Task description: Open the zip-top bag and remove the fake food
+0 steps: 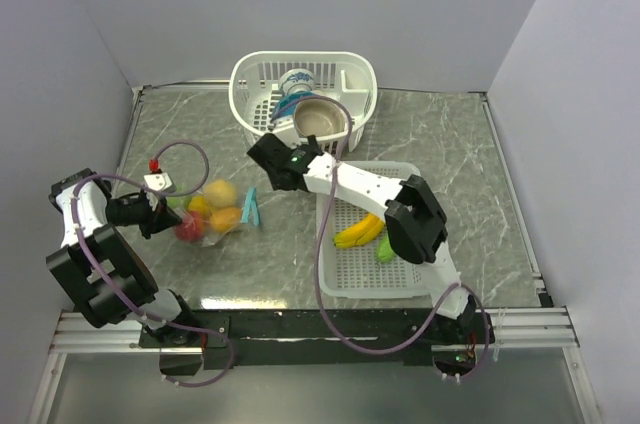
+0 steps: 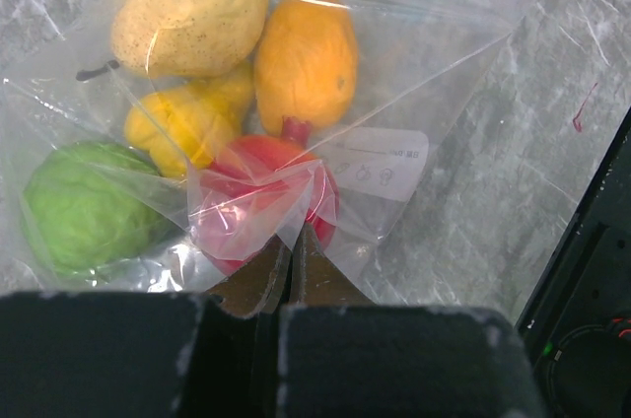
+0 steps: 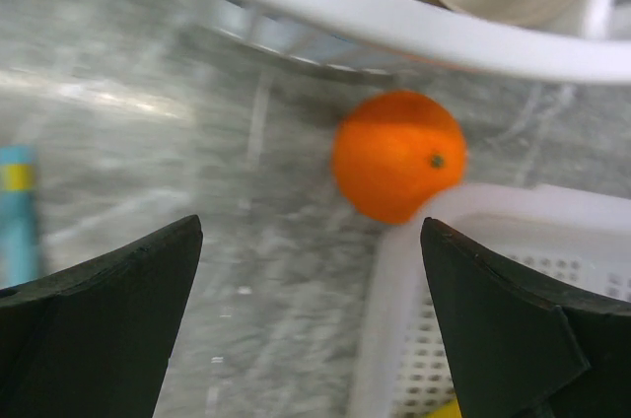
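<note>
The zip-top bag (image 1: 212, 212) lies on the table left of centre, its teal zip strip (image 1: 250, 210) facing right. Inside it I see fake food: a pale yellow fruit (image 2: 187, 14), an orange one (image 2: 306, 58), a yellow one (image 2: 187, 117), a red one (image 2: 261, 203) and a green one (image 2: 84, 206). My left gripper (image 2: 289, 243) is shut on a fold of the bag's plastic at its bottom end. My right gripper (image 3: 311, 226) hangs open and empty above the table. Just ahead of it an orange (image 3: 399, 155) rests against the tray corner.
A white tray (image 1: 400, 279) at the right holds a banana (image 1: 358, 232) and a green piece (image 1: 386, 250). A white basket (image 1: 250, 94) at the back holds a bowl (image 1: 320, 118) and a cup (image 1: 296, 82). Grey walls enclose the table.
</note>
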Robot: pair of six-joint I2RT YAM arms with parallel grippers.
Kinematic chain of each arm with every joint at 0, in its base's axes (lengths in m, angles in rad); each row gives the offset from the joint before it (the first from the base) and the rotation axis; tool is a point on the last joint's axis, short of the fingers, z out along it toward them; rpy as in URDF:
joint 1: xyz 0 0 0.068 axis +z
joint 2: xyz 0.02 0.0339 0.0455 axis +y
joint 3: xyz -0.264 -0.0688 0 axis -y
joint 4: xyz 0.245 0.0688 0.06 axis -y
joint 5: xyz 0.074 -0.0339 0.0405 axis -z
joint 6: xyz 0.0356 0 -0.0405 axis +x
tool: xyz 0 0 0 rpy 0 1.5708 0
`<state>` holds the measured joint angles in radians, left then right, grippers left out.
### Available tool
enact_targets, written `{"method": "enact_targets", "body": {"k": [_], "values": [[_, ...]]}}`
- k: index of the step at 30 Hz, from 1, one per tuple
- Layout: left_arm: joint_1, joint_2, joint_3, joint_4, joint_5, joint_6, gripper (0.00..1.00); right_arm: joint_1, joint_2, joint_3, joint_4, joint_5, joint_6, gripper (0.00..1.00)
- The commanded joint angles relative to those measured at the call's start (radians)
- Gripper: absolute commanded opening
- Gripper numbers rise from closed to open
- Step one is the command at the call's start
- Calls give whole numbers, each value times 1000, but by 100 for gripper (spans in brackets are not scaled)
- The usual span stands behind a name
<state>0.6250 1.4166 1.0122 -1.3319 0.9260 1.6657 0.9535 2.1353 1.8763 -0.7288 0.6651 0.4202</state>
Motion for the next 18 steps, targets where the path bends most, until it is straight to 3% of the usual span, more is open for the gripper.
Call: {"method": "enact_targets", "body": {"k": [1,8,18], "values": [[2,-9,-11,-41,-6,51,1,-22,-161,-106,28,13,-5,100],[2,15,-3,-41,25,35,1,-100,-201,-235,103,28,-7,100],[4,-5,-17,-41,-9,35,1,-199,-183,-260,241,4,-83,100]]}}
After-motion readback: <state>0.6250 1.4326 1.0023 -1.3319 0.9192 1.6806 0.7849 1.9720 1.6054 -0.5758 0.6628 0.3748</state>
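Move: The orange lies loose on the table against the far left corner of the white bin, about 4 cm ahead of the empty, wide-open right hand, 5 cm to its right and 6 below. Its neighbours, from that hand: the bin's middle 11 cm back and 18 right, the dish rack's middle some 18 cm straight ahead, the bag's zip strip 4 cm back and 12 left. From the left hand the orange is about 16 cm ahead and 35 to the right, slightly lower. The orange by the bin corner draws the right hand, still wide open and empty: it sweeps about 9 cm to the right in front of the dish rack, first sideways, then also forward some 3 cm, at nearly constant height. It crosses to the orange's right, turning a little clockwise, and leaves the fruit nearer the left finger, still below the pads. ##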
